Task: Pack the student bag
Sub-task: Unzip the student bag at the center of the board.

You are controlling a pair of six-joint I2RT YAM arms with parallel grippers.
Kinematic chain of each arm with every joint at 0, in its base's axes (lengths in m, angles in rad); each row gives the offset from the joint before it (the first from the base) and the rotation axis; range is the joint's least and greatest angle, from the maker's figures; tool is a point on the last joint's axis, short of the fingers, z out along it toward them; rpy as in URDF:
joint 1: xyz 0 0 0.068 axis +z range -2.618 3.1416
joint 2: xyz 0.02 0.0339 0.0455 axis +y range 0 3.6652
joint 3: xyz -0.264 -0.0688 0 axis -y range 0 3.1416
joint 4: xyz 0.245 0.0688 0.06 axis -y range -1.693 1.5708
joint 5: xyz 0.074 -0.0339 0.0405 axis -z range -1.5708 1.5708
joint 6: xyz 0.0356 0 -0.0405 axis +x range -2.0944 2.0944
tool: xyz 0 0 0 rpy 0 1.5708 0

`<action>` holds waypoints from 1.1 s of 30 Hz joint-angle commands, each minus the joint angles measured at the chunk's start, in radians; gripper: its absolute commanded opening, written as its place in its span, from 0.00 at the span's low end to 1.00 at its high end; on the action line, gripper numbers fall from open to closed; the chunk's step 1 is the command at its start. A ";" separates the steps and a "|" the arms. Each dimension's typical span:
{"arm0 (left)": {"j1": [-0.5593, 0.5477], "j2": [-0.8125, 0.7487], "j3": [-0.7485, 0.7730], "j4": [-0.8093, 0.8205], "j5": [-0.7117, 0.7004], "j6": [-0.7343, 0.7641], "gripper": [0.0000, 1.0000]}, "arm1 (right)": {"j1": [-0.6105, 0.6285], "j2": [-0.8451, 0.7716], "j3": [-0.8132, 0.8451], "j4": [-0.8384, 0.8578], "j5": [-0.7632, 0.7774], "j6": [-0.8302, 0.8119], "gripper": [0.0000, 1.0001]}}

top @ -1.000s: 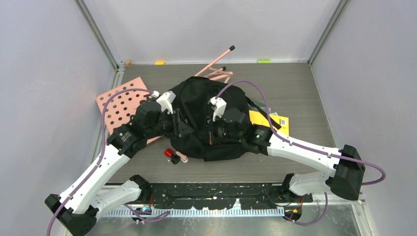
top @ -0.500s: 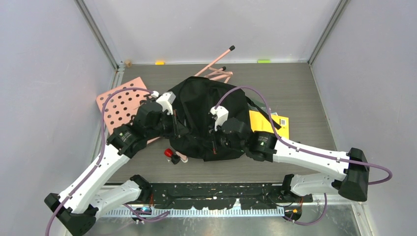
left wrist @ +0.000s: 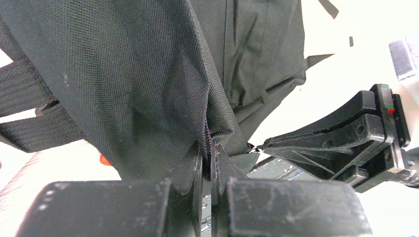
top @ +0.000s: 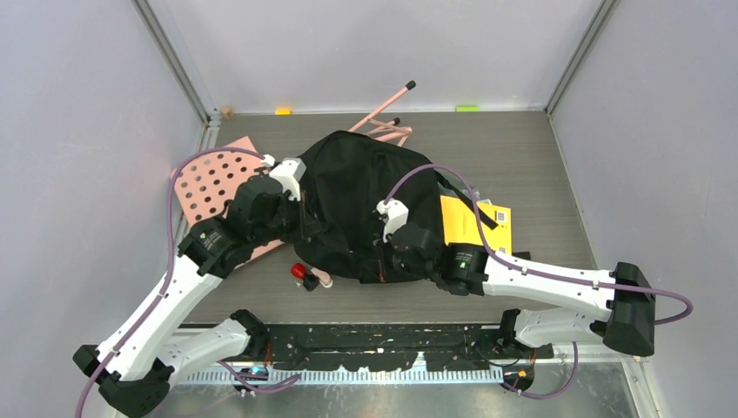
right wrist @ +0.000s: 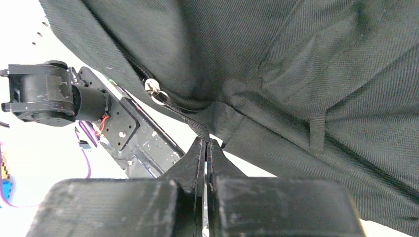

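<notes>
The student bag [top: 357, 196], a big black fabric backpack, lies in a heap mid-table. My left gripper [top: 305, 224] is at its left side, and in the left wrist view my left gripper [left wrist: 208, 150] is shut on the bag's fabric edge [left wrist: 148, 89] along the zip teeth. My right gripper [top: 381, 255] is at the bag's near edge. In the right wrist view my right gripper [right wrist: 205, 143] is shut on a black cord that runs up to the metal zip slider [right wrist: 154, 92] of the bag [right wrist: 296, 64].
A pink perforated board [top: 207, 180] lies left of the bag under my left arm. Pink rods [top: 384, 116] lie behind it. A yellow book [top: 474, 224] sits to its right. A small red object [top: 299, 271] lies by the bag's near left edge.
My left gripper has shut on the bag's zip edge and drawn it left. My right gripper, shut throughout, has pulled back toward the near edge, and the bag has stretched between them.
</notes>
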 commanded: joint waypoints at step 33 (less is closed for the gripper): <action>0.044 -0.067 0.039 0.056 -0.006 0.098 0.00 | -0.002 0.009 0.288 -0.232 0.322 0.061 0.82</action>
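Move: The left hand still grips the bag's fabric beside the zip; the zip slider lies about 7 cm to its right, 3 cm back and 7 cm below. The right hand already pinches the slider's pull cord, with the slider some 4 cm to its left, 1 cm back and about level. About 18 cm left of the right hand, 3 cm back and 16 cm below is the red-and-black item; the yellow book lies roughly 24 cm right, 11 cm ahead and 16 cm below. Pinching the pull cord, the right hand draws it down about 5 cm, then forward and slightly right, swinging some 15 degrees clockwise. It next opens wide to let go of the cord and, after drifting farther right, climbs about 8 cm. The left hand keeps its shut grip on the fabric and eases a couple of centimetres up and left. ##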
